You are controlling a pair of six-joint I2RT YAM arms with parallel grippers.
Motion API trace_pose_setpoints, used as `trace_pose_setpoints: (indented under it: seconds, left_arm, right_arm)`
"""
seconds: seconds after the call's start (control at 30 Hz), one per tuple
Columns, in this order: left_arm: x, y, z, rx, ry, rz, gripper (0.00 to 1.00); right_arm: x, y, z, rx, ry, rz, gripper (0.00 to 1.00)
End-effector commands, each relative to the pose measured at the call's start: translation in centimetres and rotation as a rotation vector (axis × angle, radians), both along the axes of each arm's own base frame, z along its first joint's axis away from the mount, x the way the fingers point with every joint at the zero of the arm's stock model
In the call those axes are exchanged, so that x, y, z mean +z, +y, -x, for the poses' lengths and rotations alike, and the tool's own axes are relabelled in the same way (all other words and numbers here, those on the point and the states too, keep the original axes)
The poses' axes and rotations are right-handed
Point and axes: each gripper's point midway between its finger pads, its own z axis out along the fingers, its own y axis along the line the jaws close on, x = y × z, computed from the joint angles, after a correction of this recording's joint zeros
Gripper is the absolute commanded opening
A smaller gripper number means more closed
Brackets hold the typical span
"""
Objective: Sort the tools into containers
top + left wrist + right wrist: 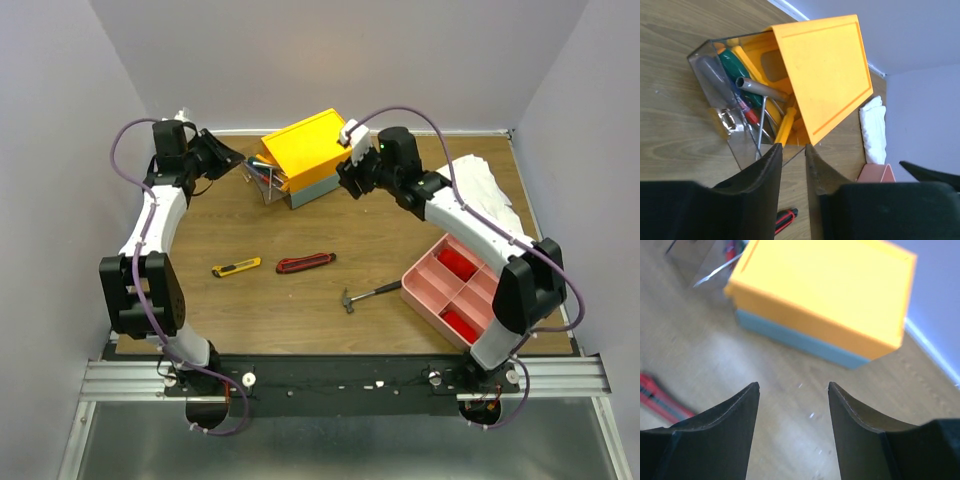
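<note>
The yellow-topped box (305, 145) with a grey base stands at the back of the table, its clear drawer (264, 181) pulled out to the left. In the left wrist view the drawer (737, 147) holds a green-handled screwdriver (737, 75), an orange-handled one (785, 125) and other tools. A yellow utility knife (236, 267), a red utility knife (306, 263) and a mini hammer (368, 293) lie on the table. My left gripper (236, 160) (792, 147) is narrowly open and empty beside the drawer. My right gripper (347, 183) (794, 385) is open and empty in front of the box (825, 295).
A pink divided tray (432, 268) with red items sits at the right front. A crumpled white cloth (482, 190) lies at the back right. White walls close in the table on three sides.
</note>
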Motion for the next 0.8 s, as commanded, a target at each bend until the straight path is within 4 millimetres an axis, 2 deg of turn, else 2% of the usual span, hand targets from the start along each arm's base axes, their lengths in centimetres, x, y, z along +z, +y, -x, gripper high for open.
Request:
trace_pose_setpoints:
  seconds: [0.0,0.03,0.07,0.1,0.13,0.17,0.2,0.23,0.27,0.3,0.37,0.43,0.47,0.5,0.6,0.77]
  left_arm:
    - [-2.5,2.4,1.2,-0.005,0.007,-0.139,0.04]
    - [-3.2,3.0,1.3,0.003,0.025,-0.142,0.00]
    - [-4.0,3.3,1.5,0.007,0.046,-0.139,0.00]
    - [-4.7,3.6,1.6,0.011,0.063,-0.136,0.00]
    - [-5.0,3.6,1.6,0.013,0.070,-0.136,0.00]
    - [-5.5,3.9,1.6,0.018,0.078,-0.139,0.00]
    - [-5.9,4.0,1.5,0.016,0.082,-0.145,0.00]
    - [-6.3,4.0,1.4,0.008,0.082,-0.151,0.00]
    - [-6.4,4.0,1.0,0.008,0.077,-0.152,0.00]
    - [-7.0,4.1,0.7,0.008,0.088,-0.150,0.00]
    - [-7.1,4.1,0.1,0.010,0.075,-0.142,0.00]
    - [-7.7,3.9,-0.4,-0.001,0.075,-0.133,0.00]
    - [-7.6,3.9,-0.8,-0.001,0.071,-0.130,0.00]
    - [-8.2,3.8,-1.0,-0.001,0.086,-0.125,0.00]
    - [-8.3,3.5,-1.8,-0.005,0.085,-0.114,0.00]
    - [-8.0,1.9,-3.2,-0.032,0.072,-0.094,0.00]
  right_arm:
    - [4.6,1.9,-6.6,-0.106,-0.164,-0.163,0.60]
    - [2.2,2.7,-7.9,-0.111,-0.127,-0.145,0.57]
    - [2.6,3.3,-8.8,-0.120,-0.123,-0.166,0.53]
    - [2.7,3.7,-9.6,-0.120,-0.126,-0.177,0.41]
    - [4.7,4.5,-10.6,-0.107,-0.162,-0.216,0.35]
    - [3.4,5.1,-11.6,-0.112,-0.144,-0.221,0.29]
    - [3.2,5.3,-12.4,-0.115,-0.147,-0.230,0.19]
    - [5.2,5.8,-13.1,-0.107,-0.186,-0.260,0.15]
    - [3.3,6.3,-13.9,-0.101,-0.168,-0.245,0.12]
    - [3.4,6.6,-14.4,-0.094,-0.174,-0.249,0.09]
    - [3.1,7.2,-14.8,-0.074,-0.174,-0.244,0.07]
    - [1.1,7.7,-15.0,-0.056,-0.135,-0.222,0.06]
    - [-0.4,7.6,-14.6,-0.051,-0.099,-0.197,0.06]
    - [-1.0,7.6,-14.4,-0.046,-0.086,-0.189,0.05]
    - [-3.3,7.5,-13.4,-0.022,-0.033,-0.161,0.04]
    - [-6.0,7.3,-12.0,0.002,0.042,-0.128,0.04]
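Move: The yellow-lidded box has its middle roughly 22 cm ahead of the right hand, 9 cm to its left and 17 cm lower; the red knife lies about 13 cm left and 4 cm back from that hand, on the table. For the left hand, the clear drawer full of tools is some 13 cm ahead, 4 cm to its right and 18 cm below, with the box about 19 cm ahead and 17 cm right. Forward and leftward in a quick sweep of about 15 cm, the right hand crosses to the near part of the yellow lid, its fingers closing on nothing, then sinks slightly above it. Meanwhile the left hand shuts its empty fingers, shifts a little left and drops about 10 cm beside the clear drawer, tipping slightly downward. ##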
